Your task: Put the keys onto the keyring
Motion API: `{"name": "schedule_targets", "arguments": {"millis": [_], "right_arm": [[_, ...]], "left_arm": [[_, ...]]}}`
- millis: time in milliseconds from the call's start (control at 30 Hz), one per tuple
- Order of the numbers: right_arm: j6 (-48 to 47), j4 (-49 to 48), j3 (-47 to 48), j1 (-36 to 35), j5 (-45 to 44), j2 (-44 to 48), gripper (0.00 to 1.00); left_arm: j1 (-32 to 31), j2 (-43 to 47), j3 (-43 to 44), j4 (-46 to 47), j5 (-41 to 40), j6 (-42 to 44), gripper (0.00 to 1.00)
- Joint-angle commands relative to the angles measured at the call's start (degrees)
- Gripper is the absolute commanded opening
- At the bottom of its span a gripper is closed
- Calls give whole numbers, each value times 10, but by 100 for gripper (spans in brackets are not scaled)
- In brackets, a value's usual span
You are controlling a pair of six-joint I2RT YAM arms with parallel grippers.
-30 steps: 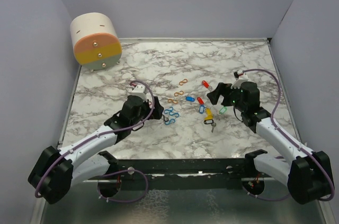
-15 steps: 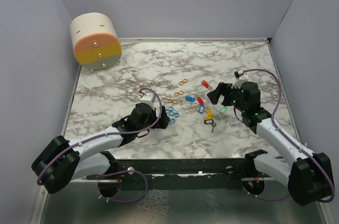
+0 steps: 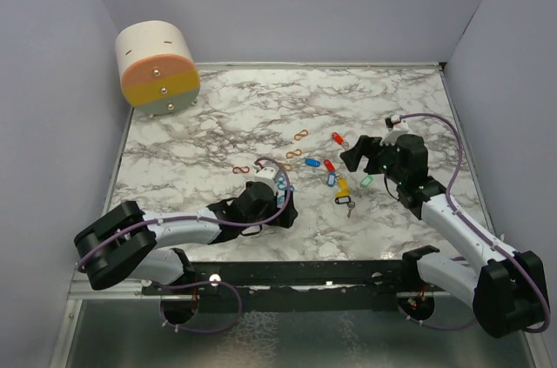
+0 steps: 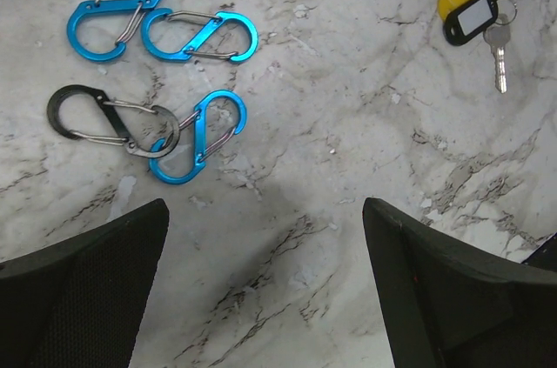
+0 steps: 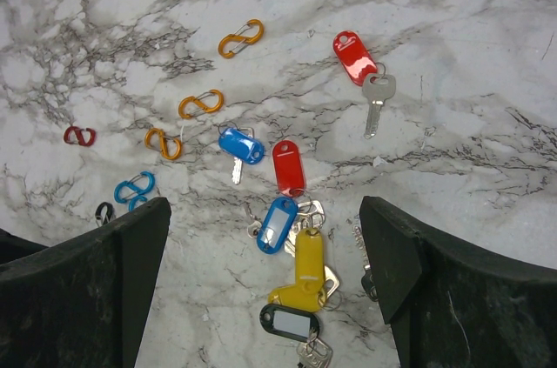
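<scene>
Several keys with coloured tags lie mid-table: a red one [image 5: 354, 56] apart at the back, then blue [image 5: 241, 145], red [image 5: 289, 167], blue [image 5: 278, 224], yellow [image 5: 306, 277] and black [image 5: 290, 323] ones bunched together [image 3: 335, 181]. My right gripper [image 5: 264, 229] [image 3: 359, 159] hovers open over that bunch, touching nothing. My left gripper [image 4: 264, 220] [image 3: 285, 204] is open above bare marble, just short of three blue figure-eight clips [image 4: 198, 135] and a black one [image 4: 109, 120]. I cannot tell which thing is the keyring.
Orange clips [image 3: 294, 153] and a red clip [image 3: 241, 170] lie left of the keys. A green-tagged key [image 3: 366, 181] sits by the right gripper. A round cream and orange box [image 3: 157, 68] stands at the back left corner. Grey walls close in the table [image 3: 218, 111].
My left arm has swung right and toward the near edge, ending with its gripper beside the blue clips. The right arm and the keys have not moved.
</scene>
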State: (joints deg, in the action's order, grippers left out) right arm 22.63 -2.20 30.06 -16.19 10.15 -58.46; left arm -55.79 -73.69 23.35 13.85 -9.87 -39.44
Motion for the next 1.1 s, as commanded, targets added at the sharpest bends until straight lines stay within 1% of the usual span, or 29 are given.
{"name": "schedule_targets", "arguments": {"millis": [0, 100, 233, 533, 700, 1067], "right_arm": [[-6, -8, 7, -3, 5, 12, 91], [-6, -7, 6, -3, 3, 14, 92], [-6, -7, 6, -3, 2, 13, 92], [-6, -7, 3, -3, 3, 16, 92], [-6, -6, 3, -3, 3, 19, 92], [-6, -9, 1, -3, 3, 16, 92]], "left_arm": [[-14, -43, 23, 30, -10, -19, 97], [-15, -67, 31, 55, 2, -22, 97], [-15, -104, 49, 65, 4, -22, 97], [-10, -159, 87, 72, -37, -8, 99], [14, -182, 104, 72, -38, -2, 99], [81, -195, 105, 97, -13, 19, 99]]}}
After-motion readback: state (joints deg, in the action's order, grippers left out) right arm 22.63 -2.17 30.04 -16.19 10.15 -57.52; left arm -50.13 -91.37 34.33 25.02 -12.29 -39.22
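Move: The nearest blue carabiner lies about 6 cm straight ahead of the open left hand and some 2 cm below it. The black carabiner is about 8 cm ahead and 3 cm left; two more blue ones lie roughly 12 cm ahead, 1 cm left, and 10 cm ahead, 2 cm right. The closest orange carabiner is some 16 cm ahead, 2 cm right. From the right hand, that nearest blue carabiner is about 21 cm left, 5 cm back and 11 cm below. The left hand's left finger comes into the near blue and black carabiners and pushes them along as the hand skims low and level over the table. It first slides about 5 cm right while easing forward, then swings forward and back a little to the left, about 8 cm forward in all. The fingers stay wide open and the wrist turns some 10 degrees counter-clockwise. ##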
